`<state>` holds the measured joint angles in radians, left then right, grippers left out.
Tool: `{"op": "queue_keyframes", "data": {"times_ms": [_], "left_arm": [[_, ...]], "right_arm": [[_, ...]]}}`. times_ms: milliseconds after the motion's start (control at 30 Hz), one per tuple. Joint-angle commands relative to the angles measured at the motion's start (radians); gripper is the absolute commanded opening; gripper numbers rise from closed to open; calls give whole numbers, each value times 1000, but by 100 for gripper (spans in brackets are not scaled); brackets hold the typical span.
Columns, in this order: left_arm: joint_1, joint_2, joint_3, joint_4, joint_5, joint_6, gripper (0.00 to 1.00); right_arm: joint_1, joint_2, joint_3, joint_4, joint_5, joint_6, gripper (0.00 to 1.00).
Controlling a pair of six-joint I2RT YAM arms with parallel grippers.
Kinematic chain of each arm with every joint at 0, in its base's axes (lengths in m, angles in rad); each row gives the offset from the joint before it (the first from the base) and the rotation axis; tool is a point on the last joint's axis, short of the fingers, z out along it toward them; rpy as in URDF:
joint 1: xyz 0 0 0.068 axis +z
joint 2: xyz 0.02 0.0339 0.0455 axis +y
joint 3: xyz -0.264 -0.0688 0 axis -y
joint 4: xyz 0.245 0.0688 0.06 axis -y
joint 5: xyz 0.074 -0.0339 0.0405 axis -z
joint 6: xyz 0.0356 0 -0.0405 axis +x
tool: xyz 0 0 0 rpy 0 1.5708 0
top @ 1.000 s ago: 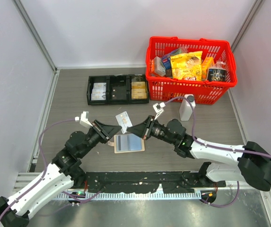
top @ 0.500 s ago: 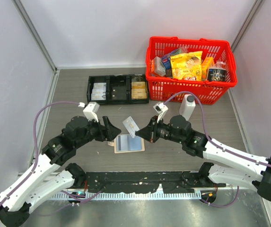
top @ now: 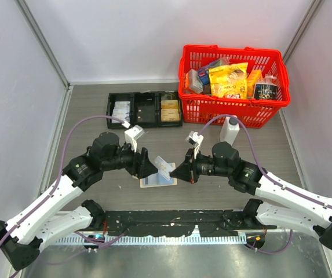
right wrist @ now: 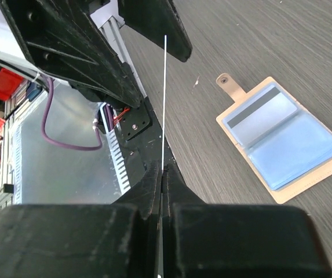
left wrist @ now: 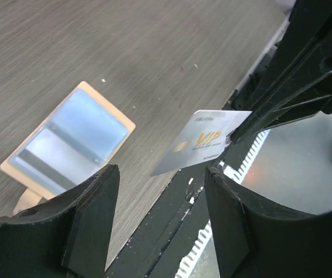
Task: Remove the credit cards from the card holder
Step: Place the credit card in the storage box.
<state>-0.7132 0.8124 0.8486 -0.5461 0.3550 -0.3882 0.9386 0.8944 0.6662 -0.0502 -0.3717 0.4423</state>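
The card holder (top: 154,182) lies open on the table, tan with a pale blue shiny inside (left wrist: 67,142); a card with a dark stripe sits in one pocket (right wrist: 258,108). My right gripper (top: 175,172) is shut on a silver-grey credit card marked VIP (left wrist: 203,141), held in the air above the holder's right end. That card shows edge-on as a thin white line (right wrist: 164,87) in the right wrist view. My left gripper (left wrist: 160,214) stands open just left of the card, nothing between its fingers (left wrist: 90,220).
A black three-compartment tray (top: 144,109) sits at the back. A red basket (top: 233,117) full of groceries stands back right, with a white bottle (top: 229,132) in front of it. The black rail (top: 171,223) runs along the near edge.
My left gripper has opened and let go of the card, then swung right beside it. The right gripper has carried the card nearer, over the holder.
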Motion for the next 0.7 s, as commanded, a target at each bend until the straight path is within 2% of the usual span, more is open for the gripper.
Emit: {"op": "queue_keyframes", "data": {"times_ms": [0,133,433,667], "left_arm": [[-2,22,17,104,174,40,62],[-2,24,4,136,240,38,54],[-2,8,-11,120,279,49,39],[-2,-13,-5,100,225,58,0]], "right_arm": [[-3,-18,33,39,-65,-33,1],[-3,-32,24,44,-90,-31,1],[-3,-58,1,82,-84,-42,1],[-1,-55,-19,84,-47,-45,1]]}}
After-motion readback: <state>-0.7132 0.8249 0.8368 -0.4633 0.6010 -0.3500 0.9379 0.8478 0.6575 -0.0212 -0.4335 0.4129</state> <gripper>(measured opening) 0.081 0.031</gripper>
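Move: Between the two grippers, still pinched by the right one, the card has its middle about 3 cm right of and 1 cm back from the left hand, level with it. The right hand finds the left gripper's tips some 6 cm to its left and 2 cm ahead. Below the left hand by about 18 cm lie the open card holder, 3 cm ahead and 1 cm right, and the black storage box, roughly 29 cm ahead and 5 cm left. Drawing back about 3 cm while moving 2 cm right and a little up, the left hand comes in on the free end of the card, turning some 15 degrees clockwise, and its open fingers close to pinch it. The right hand keeps its shut grip and eases back and up by 1 to 2 cm. ##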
